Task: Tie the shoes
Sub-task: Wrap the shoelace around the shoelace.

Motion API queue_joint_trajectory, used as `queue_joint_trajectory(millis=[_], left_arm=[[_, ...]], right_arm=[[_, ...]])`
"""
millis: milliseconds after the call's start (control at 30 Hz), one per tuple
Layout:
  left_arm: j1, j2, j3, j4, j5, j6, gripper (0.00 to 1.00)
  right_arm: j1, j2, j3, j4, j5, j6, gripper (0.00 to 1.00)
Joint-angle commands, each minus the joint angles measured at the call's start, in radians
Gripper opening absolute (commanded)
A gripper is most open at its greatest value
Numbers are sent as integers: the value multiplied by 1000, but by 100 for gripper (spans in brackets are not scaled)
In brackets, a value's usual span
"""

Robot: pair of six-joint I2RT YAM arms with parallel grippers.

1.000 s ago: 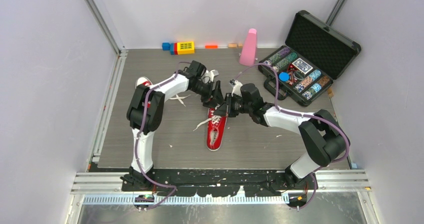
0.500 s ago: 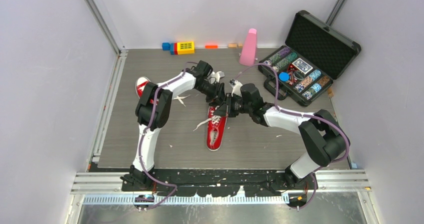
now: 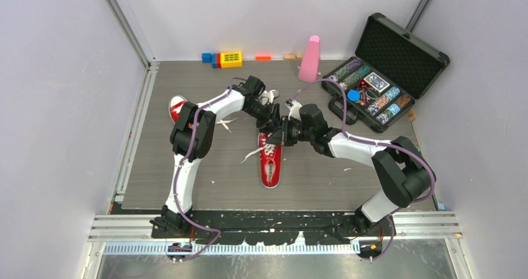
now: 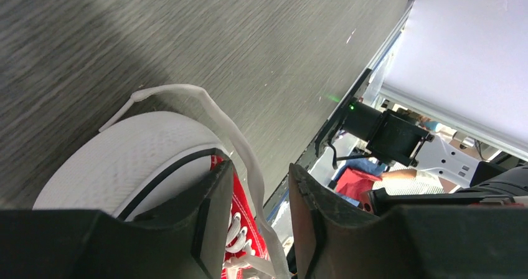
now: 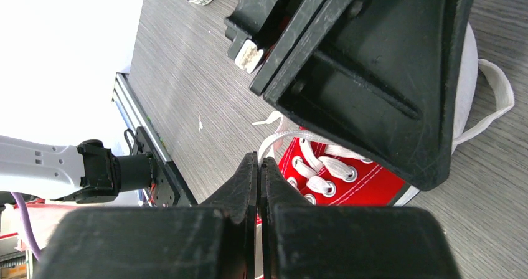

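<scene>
One red shoe point(image 3: 271, 160) with white laces lies mid-table, toe toward the arms. Both grippers meet over its far end. My left gripper point(image 3: 271, 118) is open, and a loose white lace point(image 4: 246, 151) runs through the gap between its fingers point(image 4: 212, 220) without being pinched. The shoe's white rubber end point(image 4: 124, 157) sits just left of them. My right gripper point(image 5: 259, 160) is shut, with a lace strand point(image 5: 273, 139) coming out at its tips beside the laced eyelets point(image 5: 324, 176). The other shoe point(image 3: 177, 106) lies at the left, partly behind the left arm.
An open black case of poker chips point(image 3: 386, 73) stands at the back right, with a pink cone-shaped object point(image 3: 309, 58) beside it. Coloured blocks point(image 3: 227, 59) line the back wall. Small white scraps point(image 3: 221, 123) lie on the grey tabletop.
The left arm's elbow has swung right and its gripper has shifted slightly toward the right gripper. The right arm and the shoe have hardly moved.
</scene>
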Motion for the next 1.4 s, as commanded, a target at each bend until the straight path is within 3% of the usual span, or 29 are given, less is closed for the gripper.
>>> queue_joint_trajectory(millis=[0, 267, 567, 767, 900, 1000, 1367], left_arm=[[7, 3, 62, -19, -8, -4, 37], [7, 31, 90, -48, -22, 10, 21], [6, 22, 95, -89, -27, 40, 29], [-2, 32, 108, -99, -32, 39, 20], [-3, 30, 115, -107, -33, 44, 2], [10, -4, 101, -90, -36, 42, 0], [123, -342, -351, 285, -87, -126, 0]], right_arm=[[5, -7, 16, 40, -16, -13, 0], [6, -1, 18, 40, -19, -11, 0], [7, 3, 21, 37, -18, -8, 0], [5, 3, 23, 36, -16, -7, 0], [5, 4, 23, 36, -15, -6, 0], [6, 0, 22, 33, -11, -6, 0], [1, -16, 4, 41, 19, 3, 0]])
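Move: Between the left hand's half-open fingers, practically at the hand point and about 1 cm below, runs the shoelace strand it will pinch. The shoe's toe cap sits some 3 cm ahead, 2 cm left and 4 cm lower. The right fingertips, shut on lace, are roughly 4 cm back and 2 cm left, about level. From the right hand, that strand lies about 4 cm ahead, 2 cm right and 1 cm below. Nudging forward about 1 cm and easing partly back over the shoe's toe, the left hand closes its half-open fingers until they pinch the lace. Once shut, it pulls the lace left by about 5 cm, away from the right fingers, while turning some 10 degrees counter-clockwise. The right hand stays put and keeps its pinch on the lace. ##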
